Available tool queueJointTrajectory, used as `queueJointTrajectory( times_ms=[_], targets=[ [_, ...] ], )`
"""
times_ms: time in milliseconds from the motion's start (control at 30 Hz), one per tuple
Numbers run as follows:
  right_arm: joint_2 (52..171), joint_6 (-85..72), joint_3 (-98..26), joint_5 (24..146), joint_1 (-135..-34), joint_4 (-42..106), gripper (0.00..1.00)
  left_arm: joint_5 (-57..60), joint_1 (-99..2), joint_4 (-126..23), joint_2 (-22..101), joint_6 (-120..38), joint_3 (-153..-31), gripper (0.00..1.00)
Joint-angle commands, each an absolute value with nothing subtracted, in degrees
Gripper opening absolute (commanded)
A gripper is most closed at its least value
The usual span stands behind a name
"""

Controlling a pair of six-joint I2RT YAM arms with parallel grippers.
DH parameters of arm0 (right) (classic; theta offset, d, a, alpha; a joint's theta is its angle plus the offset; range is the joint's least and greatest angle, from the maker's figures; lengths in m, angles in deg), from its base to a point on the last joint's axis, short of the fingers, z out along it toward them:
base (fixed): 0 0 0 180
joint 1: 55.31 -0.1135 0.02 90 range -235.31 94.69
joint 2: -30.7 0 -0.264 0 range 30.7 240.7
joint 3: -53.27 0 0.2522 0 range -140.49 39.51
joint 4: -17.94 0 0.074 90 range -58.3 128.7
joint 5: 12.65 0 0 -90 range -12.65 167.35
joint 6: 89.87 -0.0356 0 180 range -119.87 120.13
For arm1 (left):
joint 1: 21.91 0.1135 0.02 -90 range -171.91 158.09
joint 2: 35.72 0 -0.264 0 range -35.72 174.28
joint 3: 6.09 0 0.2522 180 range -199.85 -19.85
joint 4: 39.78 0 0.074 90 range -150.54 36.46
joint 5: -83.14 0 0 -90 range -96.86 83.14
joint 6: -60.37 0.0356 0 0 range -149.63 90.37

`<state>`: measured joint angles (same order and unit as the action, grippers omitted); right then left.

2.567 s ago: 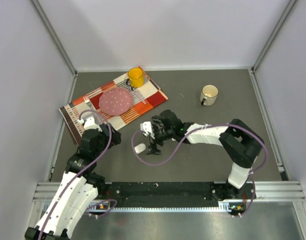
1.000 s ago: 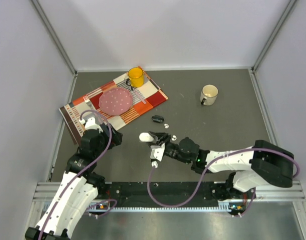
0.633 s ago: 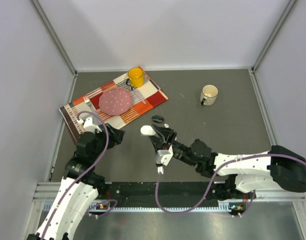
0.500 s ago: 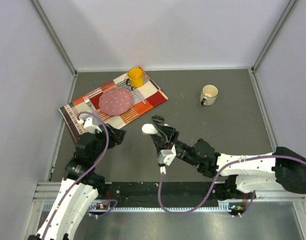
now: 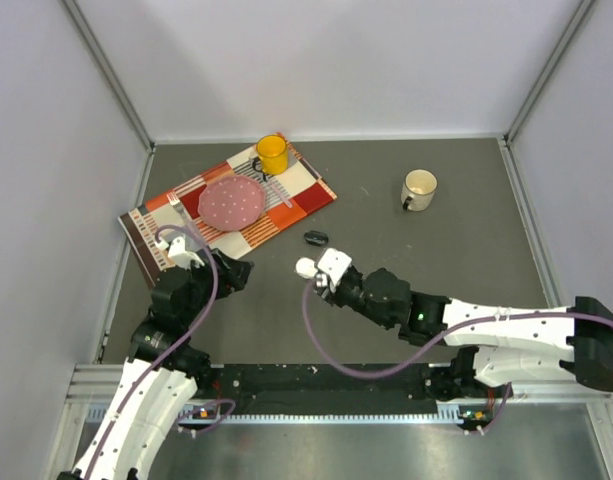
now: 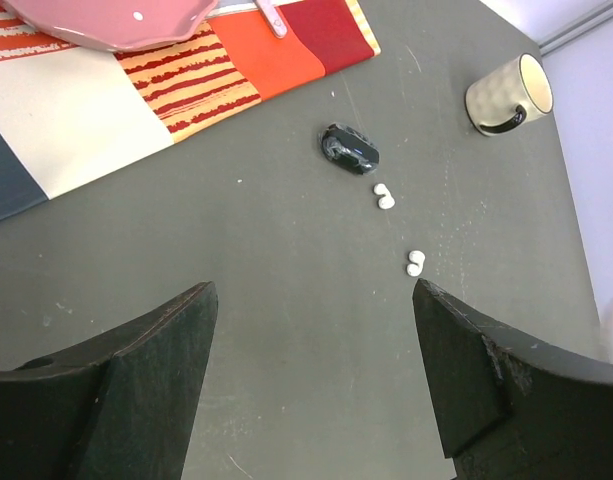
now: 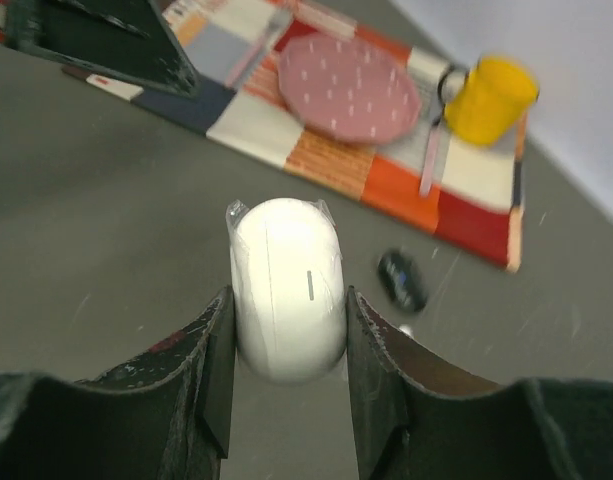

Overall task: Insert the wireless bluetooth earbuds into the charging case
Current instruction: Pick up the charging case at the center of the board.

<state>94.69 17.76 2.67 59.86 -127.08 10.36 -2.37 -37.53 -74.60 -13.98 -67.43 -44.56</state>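
Note:
My right gripper (image 5: 308,270) (image 7: 288,295) is shut on a white oval charging case (image 7: 286,285) (image 5: 305,268), held lengthwise above the dark table near its middle. Two glossy white earbuds (image 6: 384,196) (image 6: 415,263) lie apart on the table just in front of a black oval case (image 6: 349,148) (image 5: 315,238) (image 7: 401,280). One earbud (image 7: 406,330) peeks out beside my right finger. In the top view the right arm covers the earbuds. My left gripper (image 6: 314,290) (image 5: 201,268) hangs open over bare table at the left, holding nothing.
A checked placemat (image 5: 296,190) at the back left carries a pink plate (image 5: 231,202), a yellow mug (image 5: 272,153) and cutlery. A cream mug (image 5: 419,188) stands at the back right. Grey walls enclose the table on three sides.
My right gripper, now holding the white case, has risen mostly straight up over the table's middle. The left arm has barely shifted.

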Motion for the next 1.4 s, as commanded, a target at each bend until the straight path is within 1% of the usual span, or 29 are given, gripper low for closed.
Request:
queueJointTrajectory(
  times_ms=[0,33,100,167,200,267,300,333,367,400,433,467,533,633,733,967,1167,1367],
  targets=[
    [96.79,-13.08,-4.08,47.56,-126.85,30.01,0.00,-3.08,-37.21,-72.79,-14.36,-67.69,-43.76,0.84],
    [98.80,-15.75,-4.87,47.56,-126.94,33.34,0.00,-2.73,-37.21,-72.61,-14.36,-67.95,-43.67,0.84],
    [101.62,-24.86,-7.42,47.82,-126.59,36.09,0.00,-2.38,-37.21,-71.91,-14.36,-69.00,-43.23,0.84],
    [104.77,-29.99,-9.52,48.70,-126.59,38.72,0.00,-0.80,-37.21,-70.34,-14.45,-69.97,-42.79,0.84],
    [105.40,-35.24,-9.71,48.44,-126.59,38.74,0.00,0.16,-37.21,-69.54,-14.36,-70.32,-42.53,0.84],
    [106.37,-39.66,-9.54,46.51,-126.59,37.87,0.00,3.94,-37.21,-66.74,-14.18,-72.42,-40.78,0.84],
    [106.64,-41.34,-9.28,45.98,-126.59,36.64,0.00,5.69,-37.21,-62.54,-13.75,-73.91,-39.98,0.84],
    [106.81,-41.35,-8.75,45.45,-126.68,35.15,0.00,7.71,-37.21,-58.93,-13.39,-77.67,-38.84,0.84],
    [106.99,-41.27,-8.49,45.36,-126.76,33.39,0.00,12.34,-37.21,-54.90,-12.09,-79.53,-35.70,0.83],
    [106.99,-39.61,-8.31,45.27,-126.77,29.81,0.00,14.13,-37.21,-50.33,-11.29,-81.90,-33.93,0.81],
    [106.91,-38.55,-7.96,44.40,-127.03,27.94,0.00,16.06,-37.29,-41.85,-10.06,-86.80,-32.52,0.78],
    [106.90,-37.76,-7.96,43.61,-127.20,26.88,0.00,18.52,-37.30,-38.63,-7.53,-88.67,-30.24,0.76],
    [106.99,-35.12,-7.87,42.90,-127.47,23.46,0.00,20.82,-37.30,-34.31,-4.88,-90.18,-30.04,0.72],
    [106.90,-32.31,-7.61,44.12,-127.64,19.85,0.00,22.14,-37.91,-33.41,-0.22,-89.23,-31.71,0.71],
    [107.43,-29.67,-7.34,46.14,-127.91,17.12,0.00,22.15,-38.70,-32.88,0.76,-87.65,-34.17,0.71],
    [108.57,-27.21,-7.96,46.77,-128.52,16.94,0.00,22.93,-40.63,-33.68,1.55,-85.62,-38.83,0.72],
    [108.31,-25.36,-8.48,47.91,-128.61,16.67,0.00,25.13,-42.83,-32.09,4.97,-83.77,-39.53,0.67],
    [107.87,-23.95,-8.57,48.44,-128.79,15.71,0.00,24.43,-44.68,-36.66,9.46,-80.52,-42.43,0.62]
  ],
)
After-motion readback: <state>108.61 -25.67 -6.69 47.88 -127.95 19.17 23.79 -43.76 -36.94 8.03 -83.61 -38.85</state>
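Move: The white charging case is already pinched in the right gripper, about 16 cm to the right of the left hand, some 1 cm ahead and 6 cm above it. The left gripper's open mouth is thus some 17 cm left of the right hand, 2 cm back and 6 cm lower. On the table roughly 15 cm below the left hand, the black case lies about 14 cm ahead and 15 cm right; a white earbud sits 4 cm nearer and 5 cm right of that case. Bring the left gripper right about 11 cm to the charging case, dipping and then rising on the way, while turning it some 30 degrees clockwise, rolling its left side down and partly narrowing its fingers around the case's free end. Keep the case pinched in the right gripper: lower it about 9 cm while swinging its fingers clockwise and tipping them down, then raise it 4 cm and ease it left towards the left fingers. ##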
